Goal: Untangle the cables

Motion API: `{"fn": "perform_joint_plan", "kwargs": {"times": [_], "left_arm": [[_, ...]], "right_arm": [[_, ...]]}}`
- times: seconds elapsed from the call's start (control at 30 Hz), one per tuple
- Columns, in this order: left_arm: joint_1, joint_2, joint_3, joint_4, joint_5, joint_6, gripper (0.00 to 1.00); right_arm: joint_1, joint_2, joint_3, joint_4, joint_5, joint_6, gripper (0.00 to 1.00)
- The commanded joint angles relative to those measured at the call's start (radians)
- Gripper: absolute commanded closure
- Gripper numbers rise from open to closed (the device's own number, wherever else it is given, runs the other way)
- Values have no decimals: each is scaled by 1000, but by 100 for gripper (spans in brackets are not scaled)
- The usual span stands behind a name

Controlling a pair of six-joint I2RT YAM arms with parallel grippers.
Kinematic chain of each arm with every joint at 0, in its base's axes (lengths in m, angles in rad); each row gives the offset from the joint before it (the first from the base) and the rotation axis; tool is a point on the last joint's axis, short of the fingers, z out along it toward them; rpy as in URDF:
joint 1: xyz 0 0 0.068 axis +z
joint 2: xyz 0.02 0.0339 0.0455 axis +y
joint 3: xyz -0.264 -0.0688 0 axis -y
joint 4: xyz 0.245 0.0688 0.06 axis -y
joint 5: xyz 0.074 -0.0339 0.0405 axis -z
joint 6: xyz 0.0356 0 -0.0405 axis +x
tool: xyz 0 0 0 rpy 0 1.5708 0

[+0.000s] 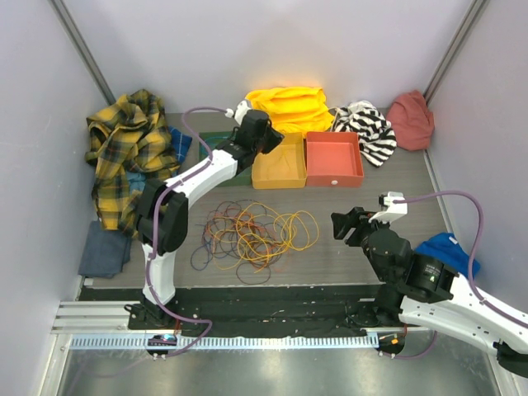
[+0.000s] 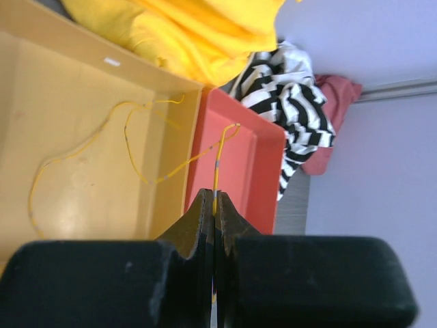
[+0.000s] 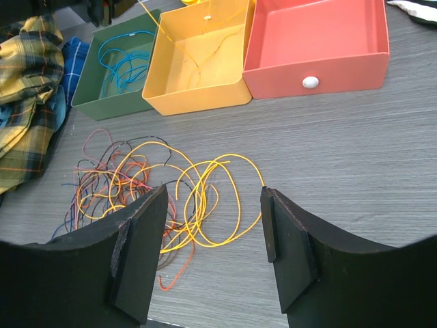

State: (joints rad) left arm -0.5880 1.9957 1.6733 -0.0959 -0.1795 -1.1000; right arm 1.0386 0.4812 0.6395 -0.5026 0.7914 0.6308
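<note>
The cables point(image 1: 252, 235) lie as a tangle of yellow, orange, red and dark loops on the table in front of the trays. In the right wrist view the cables point(image 3: 143, 184) are spread out just below and left of my fingers. My left gripper point(image 1: 272, 139) hangs over the yellow tray point(image 1: 266, 175), shut on one thin yellow cable point(image 2: 217, 164). That strand trails back down and curls on the floor of the yellow tray point(image 2: 82, 89). My right gripper point(image 1: 342, 224) stands open beside the tangle's right edge with nothing between its fingers point(image 3: 140, 253).
A red tray point(image 1: 356, 157) sits right of the yellow one, and a green tray point(image 3: 89, 89) holding a blue-teal cable sits to its left. A plaid shirt lies at the left, and along the back lie a yellow cloth point(image 1: 289, 106), a striped cloth point(image 1: 367, 124) and a pink cloth point(image 1: 411, 117). A blue cloth point(image 1: 450, 246) lies at the right.
</note>
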Motion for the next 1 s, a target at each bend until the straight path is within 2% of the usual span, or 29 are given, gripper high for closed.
{"fn": "perform_joint_plan", "kwargs": {"times": [0.0, 0.2, 0.3, 0.33, 0.4, 0.43, 0.47, 0.5, 0.53, 0.7, 0.83, 0.93, 0.97], "left_arm": [[5, -8, -47, 39, -43, -23, 100], [14, 12, -29, -65, -104, 101, 100], [19, 58, 63, -151, -118, 208, 87], [19, 69, 86, -171, -124, 227, 73], [19, 101, 130, -221, -132, 282, 56], [19, 110, 182, -244, -136, 293, 38], [19, 121, 203, -298, -150, 302, 29], [19, 121, 230, -313, -153, 311, 5], [16, 117, 235, -329, -163, 325, 0], [7, 11, 195, -381, -290, 417, 0], [7, -118, 77, -404, -362, 451, 0], [-33, -244, -76, -372, -373, 471, 0], [-54, -277, -174, -351, -379, 485, 0]], "right_arm": [[1, -10, 5, 6, 28, 6, 36], [0, -13, 3, 4, 32, 4, 36], [0, -6, -1, 7, 31, 9, 36], [0, -1, -1, 10, 28, 10, 36], [1, 5, 0, 12, 28, 10, 36], [0, 7, 0, 12, 26, 12, 36], [0, 4, 0, 12, 29, 12, 36], [1, 2, 0, 10, 29, 10, 36], [0, 0, -1, 10, 31, 10, 36], [0, 5, -8, 13, 32, 10, 36], [1, 13, -21, 25, 20, 15, 36], [0, 25, -35, 47, 3, 17, 36], [0, 30, -38, 49, -1, 20, 36]]}}
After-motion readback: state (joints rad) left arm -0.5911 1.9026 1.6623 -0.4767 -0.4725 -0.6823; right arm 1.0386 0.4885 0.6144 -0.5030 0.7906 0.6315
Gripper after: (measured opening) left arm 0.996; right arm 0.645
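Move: The left hand holds a yellow cable high over the yellow box, whose middle lies about 18 cm below, 2 cm farther out and 1 cm left. The red box is centred some 17 cm right and 2 cm ahead, the green box about 18 cm left and 3 cm ahead. The tangled pile lies some 21 cm back and 7 cm left. For the idle right hand, the yellow box is about 27 cm ahead, 15 cm left and 19 cm below. The left fingers let go of the yellow cable above the yellow box: the hand first sinks about 6 cm while drifting left, opening wide as it nears the bottom of the dip. Wide open, it then swings farther left towards the green box, ending some 10 cm left of its start, drawing back and rising slightly. From the dip on, the wrist rolls about 35 degrees, left side up. ##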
